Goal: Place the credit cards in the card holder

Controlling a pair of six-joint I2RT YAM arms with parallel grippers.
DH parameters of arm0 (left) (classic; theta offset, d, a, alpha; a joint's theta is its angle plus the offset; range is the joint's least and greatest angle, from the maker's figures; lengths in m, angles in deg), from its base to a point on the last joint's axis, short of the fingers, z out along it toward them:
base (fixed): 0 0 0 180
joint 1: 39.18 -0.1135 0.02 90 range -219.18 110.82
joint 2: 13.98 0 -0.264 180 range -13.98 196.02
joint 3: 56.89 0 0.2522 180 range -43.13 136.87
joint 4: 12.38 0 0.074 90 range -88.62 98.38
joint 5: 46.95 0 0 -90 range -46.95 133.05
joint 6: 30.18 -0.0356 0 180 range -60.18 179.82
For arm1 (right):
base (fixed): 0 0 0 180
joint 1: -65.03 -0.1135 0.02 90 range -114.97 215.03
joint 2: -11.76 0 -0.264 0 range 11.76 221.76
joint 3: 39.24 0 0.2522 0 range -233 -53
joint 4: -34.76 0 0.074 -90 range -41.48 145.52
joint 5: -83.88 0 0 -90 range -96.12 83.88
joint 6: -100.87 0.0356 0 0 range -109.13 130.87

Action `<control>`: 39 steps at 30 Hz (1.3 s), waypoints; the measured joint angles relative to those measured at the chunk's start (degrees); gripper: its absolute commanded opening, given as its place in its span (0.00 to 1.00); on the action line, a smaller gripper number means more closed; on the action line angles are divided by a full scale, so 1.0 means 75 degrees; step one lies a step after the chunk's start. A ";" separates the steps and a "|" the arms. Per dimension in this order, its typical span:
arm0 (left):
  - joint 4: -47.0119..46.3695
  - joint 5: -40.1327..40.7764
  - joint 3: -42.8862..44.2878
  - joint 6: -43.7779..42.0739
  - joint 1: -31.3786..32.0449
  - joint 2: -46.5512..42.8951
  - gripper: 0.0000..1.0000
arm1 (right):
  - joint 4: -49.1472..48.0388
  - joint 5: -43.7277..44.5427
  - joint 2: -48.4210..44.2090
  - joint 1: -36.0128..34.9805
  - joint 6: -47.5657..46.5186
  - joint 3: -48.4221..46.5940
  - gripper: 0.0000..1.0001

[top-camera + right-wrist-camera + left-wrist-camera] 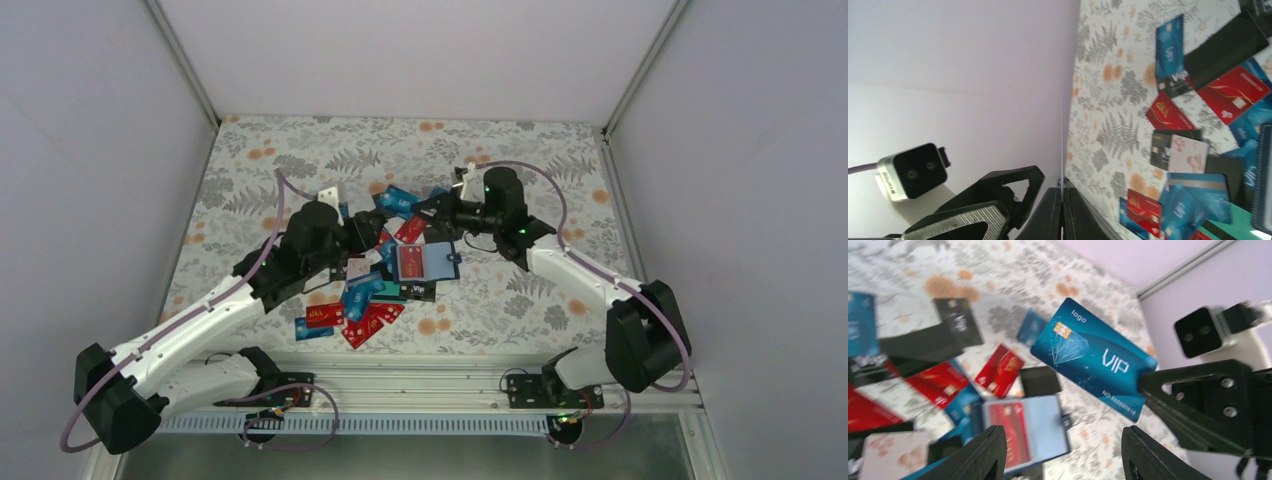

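My right gripper (1063, 192) is shut on the short edge of a blue VIP credit card (1093, 357) and holds it in the air over the table. From the right wrist the card shows edge-on as a thin line. My left gripper (1063, 455) stands open just beside the card, with nothing between its fingers. The card holder (425, 262) lies open below them, with a red card in its left side (1008, 432). Several red, blue and black credit cards (370, 322) lie loose around it.
The floral tablecloth (520, 150) covers the table, with white walls close behind and at both sides. Loose cards spread from the holder toward the near left (313, 328). A black card (957, 320) lies further out. The two wrists are close together above the pile.
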 measured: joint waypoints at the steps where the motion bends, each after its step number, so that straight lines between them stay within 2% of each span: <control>1: -0.0227 -0.0052 0.0064 -0.0020 0.0000 0.0067 0.59 | -0.0134 -0.0006 -0.0096 0.0050 0.0172 0.0029 0.04; 6: -0.1276 -0.0219 0.0251 -0.0020 0.0000 0.0213 0.58 | -0.0644 -0.0023 -0.0565 0.0256 0.0927 0.0125 0.04; 19: -0.3270 -0.0743 0.0373 0.0195 -0.0009 0.0667 0.46 | -0.1734 -0.0015 -0.1174 0.0364 0.2288 0.0329 0.04; 27: -0.3739 -0.0930 0.0396 0.0437 -0.0015 0.0903 0.33 | -0.1950 -0.0023 -0.1236 0.0364 0.2498 0.0347 0.04; 32: -0.3998 -0.1029 0.0396 0.0592 -0.0029 0.1081 0.17 | -0.1988 -0.0026 -0.1262 0.0367 0.2503 0.0353 0.04; 39: -0.4144 -0.1067 0.0463 0.0755 -0.0032 0.1239 0.14 | -0.2005 -0.0023 -0.1323 0.0388 0.2495 0.0353 0.04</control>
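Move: From the open left hand, the middle of the blue VIP card held by the right hand lies about 4 cm ahead and 4 cm to the right, roughly level. The card holder is on the table some 22 cm below, 8 cm right and 2 cm back. A loose red card lies about 5 cm ahead and 6 cm right, just as low. From the right hand, the waiting left fingers are some 8 cm left and 3 cm back, level. Rising about 10 cm together with the right hand, the left hand also moves roughly 6 cm right and 4 cm forward to the VIP card, tilting some 25 degrees so its fingers point more level, then closes from wide open to pinch the card's near edge. The right hand keeps its grip, drifts a little right and tips its fingers up. ##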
